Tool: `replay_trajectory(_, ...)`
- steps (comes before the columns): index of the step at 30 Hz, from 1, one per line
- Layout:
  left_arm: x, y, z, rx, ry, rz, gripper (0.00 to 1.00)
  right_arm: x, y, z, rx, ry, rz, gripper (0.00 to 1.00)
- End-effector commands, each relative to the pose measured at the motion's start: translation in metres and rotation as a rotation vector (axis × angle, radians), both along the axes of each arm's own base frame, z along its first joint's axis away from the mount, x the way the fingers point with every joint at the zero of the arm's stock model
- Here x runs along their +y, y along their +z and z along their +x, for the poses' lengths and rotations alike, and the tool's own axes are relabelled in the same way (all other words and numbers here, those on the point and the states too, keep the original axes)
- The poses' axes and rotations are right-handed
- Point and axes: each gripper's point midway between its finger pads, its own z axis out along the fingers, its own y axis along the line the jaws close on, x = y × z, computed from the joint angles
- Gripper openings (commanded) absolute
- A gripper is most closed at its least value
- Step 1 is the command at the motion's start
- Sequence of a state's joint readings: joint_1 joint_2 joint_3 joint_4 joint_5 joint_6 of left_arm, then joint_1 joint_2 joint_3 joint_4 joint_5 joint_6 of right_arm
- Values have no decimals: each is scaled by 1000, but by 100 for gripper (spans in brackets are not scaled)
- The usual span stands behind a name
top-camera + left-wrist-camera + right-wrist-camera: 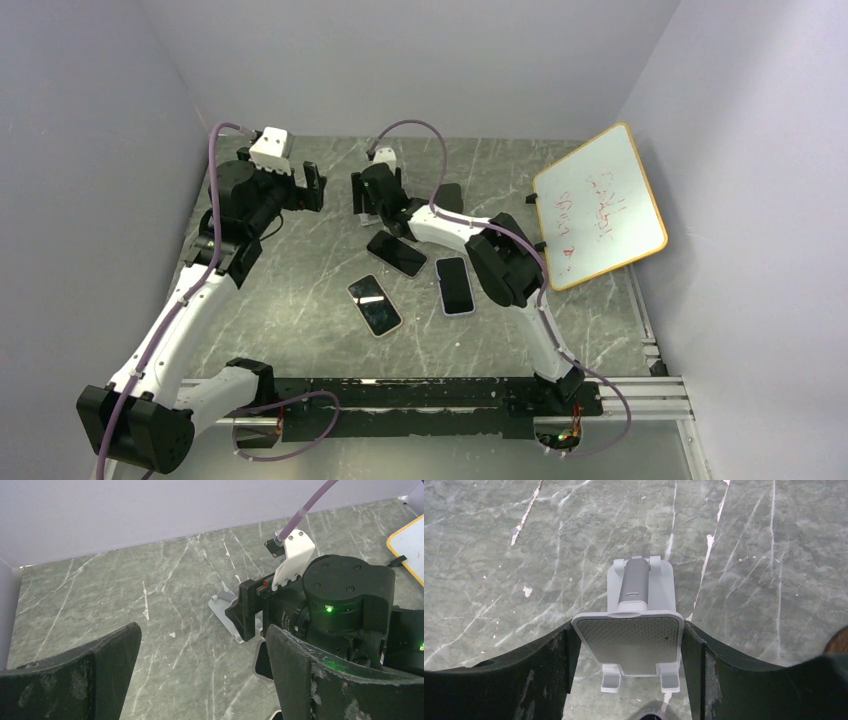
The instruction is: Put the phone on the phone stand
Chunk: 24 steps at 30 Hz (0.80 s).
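Observation:
A light grey phone stand (630,639) stands on the marble table, its dotted plate tilted and two small hooks at its lower edge. My right gripper (630,655) is shut on the stand, with its fingers pressed against both side edges of the plate. In the top view this gripper (368,203) covers most of the stand at the back middle. Three phones lie flat: a black one (397,253), a pale-edged one (374,304) and another (455,285). My left gripper (314,187) is open and empty, above the table to the left of the stand (226,611).
A whiteboard (600,205) with an orange frame and red writing leans at the right wall. Grey walls close the back and both sides. A corner of the black phone (262,662) shows past my left gripper's right finger (320,680).

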State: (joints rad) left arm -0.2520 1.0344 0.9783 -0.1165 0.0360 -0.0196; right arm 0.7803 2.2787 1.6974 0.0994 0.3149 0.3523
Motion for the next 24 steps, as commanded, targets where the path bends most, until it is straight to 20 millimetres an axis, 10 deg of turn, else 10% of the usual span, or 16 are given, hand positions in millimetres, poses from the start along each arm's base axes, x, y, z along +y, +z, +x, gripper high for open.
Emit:
replay_trajectory(1,7,5,0,-18,42,-16,100,10,-16,-10,50,-37,12,60)
replay_trajectory(6,7,4,1,-10,43,-21,100,20,-19,-18,62,36,29,98)
replay_trajectory(24,8,-3,4,24,55,-15,100,-15,88,29,-160,69,59,100)
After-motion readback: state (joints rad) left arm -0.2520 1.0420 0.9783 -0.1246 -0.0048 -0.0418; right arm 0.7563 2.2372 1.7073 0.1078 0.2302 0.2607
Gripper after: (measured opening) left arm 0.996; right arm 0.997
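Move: The right hand has the light grey phone stand pinched by the side edges of its plate, the stand's middle some 3 cm below and 1 cm back from the hand. The black phone lies about 14 cm back and 7 cm to the right, and the dark stand roughly 20 cm to the right and level with the hand, both some 5 cm below it. From the left hand the grey stand lies about 12 cm ahead, 15 cm right and 25 cm below. The right hand lets go of the grey phone stand, its fingers spreading from their part-open grip on the plate's edges to fully wide while it eases about 2 cm back and to the left. Then it reverses, rising some 3.5 cm off the stand while swinging about 2.5 cm forward and right, the wrist ending turned about 5 degrees counter-clockwise and the fingers staying open. ##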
